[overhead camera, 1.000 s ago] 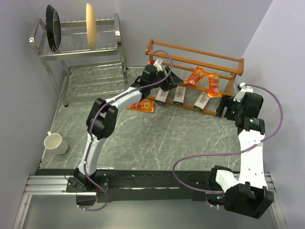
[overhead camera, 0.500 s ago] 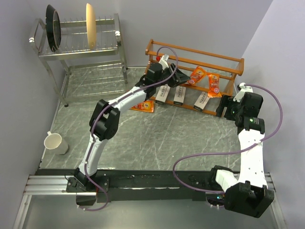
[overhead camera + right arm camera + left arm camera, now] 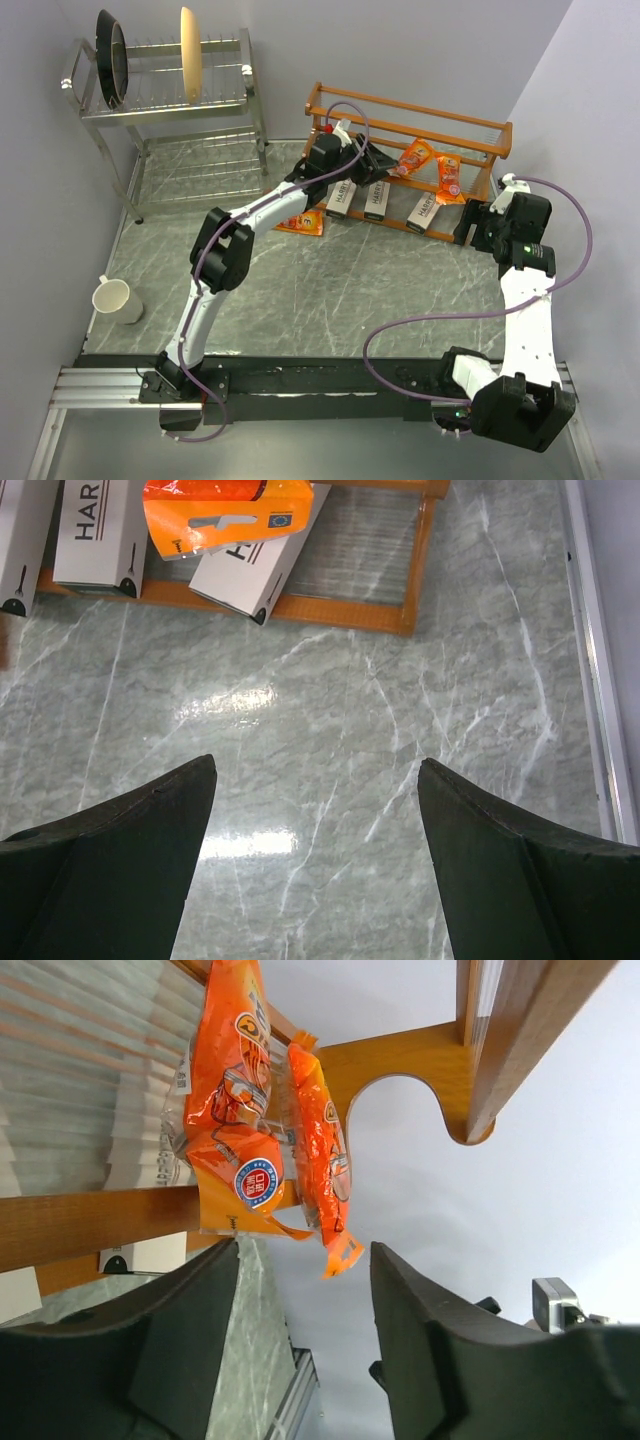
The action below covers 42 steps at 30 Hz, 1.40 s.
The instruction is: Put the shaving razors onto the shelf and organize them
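The orange-brown wooden shelf [image 3: 410,122] stands at the back of the table. Three pale-grey HARRY'S boxes [image 3: 376,202] lie on its bottom tier. Two orange packs [image 3: 412,157] rest on the tier above them, and a third orange pack [image 3: 298,224] lies on the table by the shelf's left end. My left gripper [image 3: 375,160] is open and empty, just left of the two packs; they fill the left wrist view [image 3: 230,1110] beyond its fingertips. My right gripper [image 3: 470,225] is open and empty above the table beside the shelf's right end, with a box [image 3: 255,570] and a pack [image 3: 225,515] ahead of it.
A steel wire dish rack [image 3: 170,100] with a dark pan and a pale plate stands at the back left. A white mug [image 3: 113,298] sits near the table's left edge. Walls close in on the right and at the back.
My left gripper has moved right along the shelf toward the two orange packs. The right arm has not moved.
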Motion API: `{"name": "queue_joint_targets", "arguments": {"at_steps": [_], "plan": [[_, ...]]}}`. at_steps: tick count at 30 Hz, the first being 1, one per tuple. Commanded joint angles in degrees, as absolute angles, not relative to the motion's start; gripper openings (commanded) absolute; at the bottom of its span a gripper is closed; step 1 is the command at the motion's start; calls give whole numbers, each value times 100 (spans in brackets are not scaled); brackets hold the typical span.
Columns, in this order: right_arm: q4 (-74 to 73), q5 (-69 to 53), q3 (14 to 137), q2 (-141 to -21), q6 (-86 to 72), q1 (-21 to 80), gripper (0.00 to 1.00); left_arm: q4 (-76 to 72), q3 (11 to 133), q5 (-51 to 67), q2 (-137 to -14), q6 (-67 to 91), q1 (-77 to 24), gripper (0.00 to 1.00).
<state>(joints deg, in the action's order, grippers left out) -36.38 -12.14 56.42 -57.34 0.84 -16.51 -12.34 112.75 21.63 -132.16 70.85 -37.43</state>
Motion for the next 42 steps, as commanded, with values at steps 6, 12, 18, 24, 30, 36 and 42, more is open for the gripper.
{"name": "queue_joint_targets", "arguments": {"at_steps": [6, 12, 18, 24, 30, 36, 42], "plan": [[-3419, -1230, 5757, -5809, 18, -1705, 89, -1020, 11566, 1960, -13254, 7541, -3735, 62], [-3428, -1230, 5739, -5801, 18, -1705, 89, -1054, 11768, 1697, -13456, 7761, -3753, 55], [-3437, -1213, 5695, -5792, 18, -1714, 89, -985, 11900, 1547, -13597, 7804, -3762, 42], [-3393, -1239, 5687, -5818, -123, -1731, 89, -932, 11751, 1529, -13509, 7945, -3771, 15], [-3349, -1230, 5625, -5827, -141, -1749, 89, -616, 11777, 1371, -13333, 8340, -3797, 1], [-3314, -1274, 5537, -5801, -184, -1784, 89, -54, 11540, 1310, -12982, 9105, -3876, 1], [-3287, -1292, 5493, -5783, -202, -1811, 89, 738, 11531, 1213, -12709, 9632, -3911, 1]]}}
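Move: The left hand hangs open just above the rack's middle shelf. The left orange razor bag's middle is some 7 cm to its right, 3 cm ahead and 3 cm lower, and the right orange bag is about 15 cm right, 3 cm back and 4 cm lower. The middle Harry's box is about 5 cm ahead, 1 cm left and 18 cm below. From the idle right hand, the left bag is roughly 20 cm ahead and 13 cm left, at about its own height. After a brief pause the left hand sinks about 3 cm and edges some 2.5 cm forward towards the near, lower end of the left orange bag, shutting its half-open fingers completely on the way. With the fingers shut it goes down about 1 cm more and draws back some 1.5 cm while the wrist rolls its forward side down by about 25 degrees, leaving the closed tips beside the bag's lower end at the shelf's front rail, seemingly touching it. ##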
